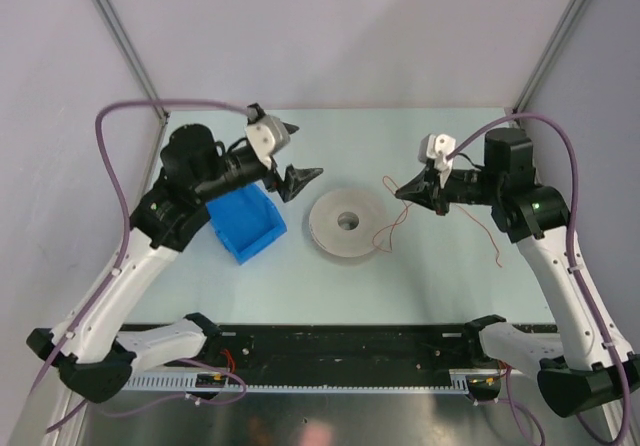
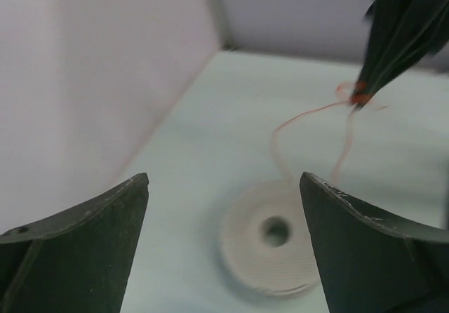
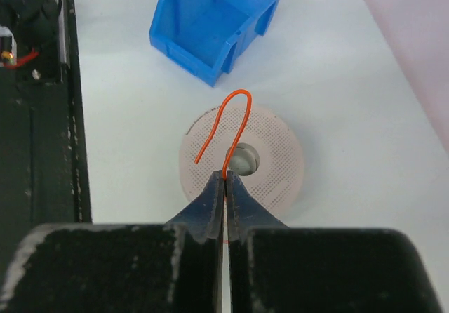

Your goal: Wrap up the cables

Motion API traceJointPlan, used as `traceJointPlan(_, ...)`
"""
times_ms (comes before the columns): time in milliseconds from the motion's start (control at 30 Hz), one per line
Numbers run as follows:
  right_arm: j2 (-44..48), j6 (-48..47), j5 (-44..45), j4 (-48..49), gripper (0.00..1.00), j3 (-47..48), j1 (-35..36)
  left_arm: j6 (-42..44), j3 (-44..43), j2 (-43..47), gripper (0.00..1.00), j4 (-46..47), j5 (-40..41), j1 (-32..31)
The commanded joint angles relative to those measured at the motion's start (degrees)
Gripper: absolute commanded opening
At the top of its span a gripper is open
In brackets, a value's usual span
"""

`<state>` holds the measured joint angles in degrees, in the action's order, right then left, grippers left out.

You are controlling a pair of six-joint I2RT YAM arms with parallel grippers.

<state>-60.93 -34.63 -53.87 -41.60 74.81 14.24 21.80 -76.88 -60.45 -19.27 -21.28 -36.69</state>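
The cable is a thin reddish-orange wire (image 1: 388,230). It hangs in loops from my right gripper (image 1: 401,192) toward the table and trails off to the right. That gripper is shut on the wire near its end, just right of the grey-white round spool (image 1: 345,223). In the right wrist view the jaws (image 3: 226,177) pinch the wire (image 3: 235,106), which hooks upward above the spool (image 3: 277,151). My left gripper (image 1: 299,153) hovers left of the spool, open and holding nothing. Between its fingers (image 2: 224,180) I see the spool (image 2: 245,253), the wire (image 2: 302,116) and the right gripper's tip (image 2: 361,94).
A blue open bin (image 1: 246,224) stands left of the spool, under the left arm, and also shows in the right wrist view (image 3: 217,18). A black rail (image 1: 340,346) runs along the near table edge. Walls close in the table at the back and sides.
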Motion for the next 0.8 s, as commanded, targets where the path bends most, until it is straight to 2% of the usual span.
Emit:
traceJointPlan(0,2.0,-10.4,7.7,-1.5,0.0,0.1,4.6,-27.1,-7.1,-5.1,0.91,-3.7,-20.9,2.6)
traceJointPlan(100,2.5,-11.6,10.3,-1.2,0.0,0.2,7.8,-35.6,-8.1,-8.8,0.89,-3.5,-28.8,2.7)
traceJointPlan(200,2.6,-12.1,12.8,-1.3,0.0,0.1,11.3,-42.3,-8.6,-12.0,0.84,-3.3,-29.3,2.4)
traceJointPlan(367,2.3,-11.6,16.6,-1.1,0.0,0.1,16.9,-42.1,-8.3,-14.8,0.79,-2.5,-31.0,0.9)
traceJointPlan(500,1.8,-11.0,17.7,-1.0,0.0,0.1,19.6,-41.7,-6.9,-15.9,0.7,-1.9,-31.8,-1.0)
traceJointPlan(767,1.3,-9.8,18.7,-0.5,0.0,0.2,21.3,-39.8,-4.6,-16.4,0.55,-1.5,-30.8,-3.3)
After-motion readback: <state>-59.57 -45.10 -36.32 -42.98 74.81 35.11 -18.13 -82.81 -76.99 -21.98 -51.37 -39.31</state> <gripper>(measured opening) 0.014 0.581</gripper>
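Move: The cable end, pinched in the right gripper's tips, is some 17 cm to the left gripper's right, 2 cm back and about 7 cm lower. The white spool lies about 10 cm right of the left gripper, 2 cm ahead and 35 cm below; the blue box is 17 cm to its left, 3 cm ahead, equally low. From the right hand, the left gripper is about 17 cm left, 2 cm ahead and 7 cm up; the spool is 7 cm left, 4 cm ahead, 28 cm below. Narrowing, the left gripper swings 12 cm right, back and down towards the cable the right hand brings leftward. ##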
